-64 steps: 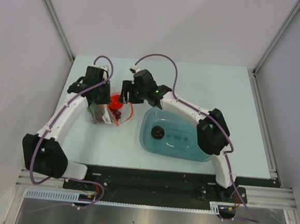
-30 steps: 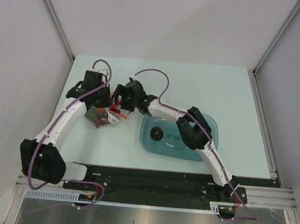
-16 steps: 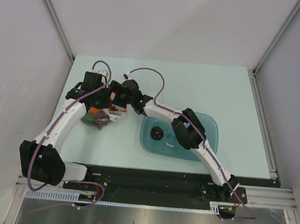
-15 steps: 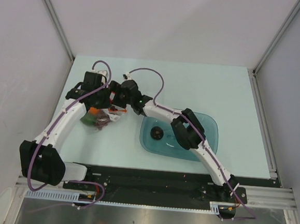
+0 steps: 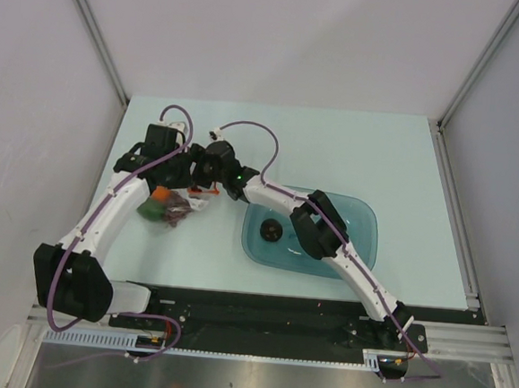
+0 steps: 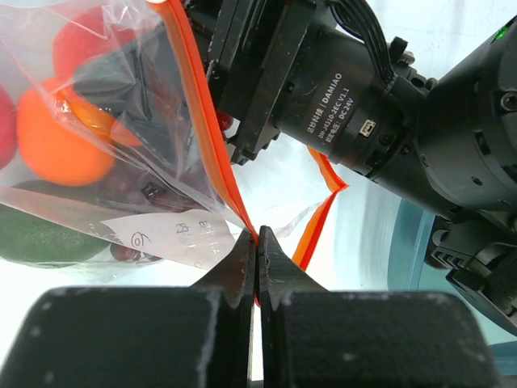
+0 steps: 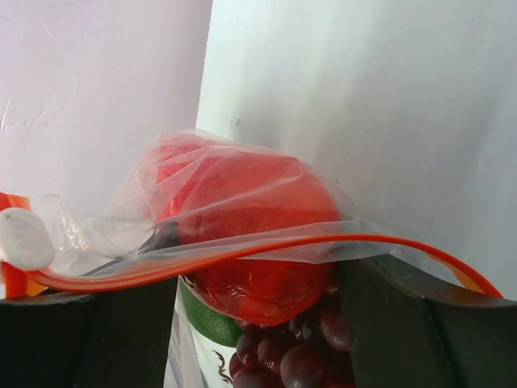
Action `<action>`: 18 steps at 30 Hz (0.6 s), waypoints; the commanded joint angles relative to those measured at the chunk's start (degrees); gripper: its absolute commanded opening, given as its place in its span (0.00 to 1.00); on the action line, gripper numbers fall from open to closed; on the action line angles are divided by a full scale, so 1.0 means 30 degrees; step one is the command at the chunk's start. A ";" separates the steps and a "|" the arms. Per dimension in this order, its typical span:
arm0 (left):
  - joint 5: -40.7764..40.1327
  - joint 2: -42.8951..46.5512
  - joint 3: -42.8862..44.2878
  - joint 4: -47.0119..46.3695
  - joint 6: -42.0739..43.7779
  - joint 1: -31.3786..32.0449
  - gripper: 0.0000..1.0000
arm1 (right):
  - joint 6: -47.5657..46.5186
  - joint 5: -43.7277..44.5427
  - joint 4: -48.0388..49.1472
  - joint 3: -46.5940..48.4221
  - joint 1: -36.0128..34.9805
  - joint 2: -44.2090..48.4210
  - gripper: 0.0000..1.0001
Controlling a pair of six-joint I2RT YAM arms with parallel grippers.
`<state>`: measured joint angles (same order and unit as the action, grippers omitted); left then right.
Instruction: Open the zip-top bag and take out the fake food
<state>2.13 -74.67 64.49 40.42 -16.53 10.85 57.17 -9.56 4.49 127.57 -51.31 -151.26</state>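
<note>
The zip-top bag (image 5: 177, 207) lies at the left middle of the table with the fake food inside. In the left wrist view my left gripper (image 6: 256, 240) is shut on the bag's orange zip strip (image 6: 202, 129); an orange fruit (image 6: 65, 145), a red one (image 6: 85, 48) and a green one (image 6: 36, 238) show through the plastic. My right gripper (image 7: 258, 323) is open at the bag's mouth, with a red fruit (image 7: 250, 234) between its fingers (image 7: 428, 323), above the dark-red grapes (image 7: 299, 352). From above, the left gripper (image 5: 176, 177) and the right gripper (image 5: 199, 173) meet over the bag.
A teal translucent tub (image 5: 345, 246) stands right of the bag with a small dark object (image 5: 273, 232) in it. The right arm's forearm reaches across the tub's right part. Grey walls enclose the table on the left, back and right.
My right gripper has moved left to the bag's mouth, close against the left gripper. The bag has shifted a little to the left, with the left gripper still holding it.
</note>
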 commanded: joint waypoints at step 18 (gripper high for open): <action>-0.2527 0.0957 -0.0725 -0.0672 0.1087 -0.0745 0.00 | -0.4729 -0.5301 -0.6124 -0.6071 0.1193 0.7938 0.00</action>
<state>-3.25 -72.95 62.87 40.73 -15.09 9.89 48.45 -18.81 -9.74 112.71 -48.71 -133.91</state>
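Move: The red fruit is already between the right fingers, inside the bag. From that hand the tray's middle lies about 38 cm right, 14 cm back and 7 cm lower, with the dark fruit in the tray some 27 cm right and 14 cm back. Still bagged beside the right hand, slightly lower, are the orange fruit, 6 cm back and 3 cm left, and the grapes, 9 cm back and 1 cm right. The red fruit is roughly 7 cm ahead, 5 cm left and 6 cm below the left hand. Keep the right fingers closed on the red fruit and, after a brief hold, draw it about 9 cm to the right and back, rising as you go, towards the bag's mouth and the tray, with the wrist turning some 15 degrees. Keep the left fingers pinched on the bag's orange zip edge and ease that hand about 2 cm left, against the pull. ##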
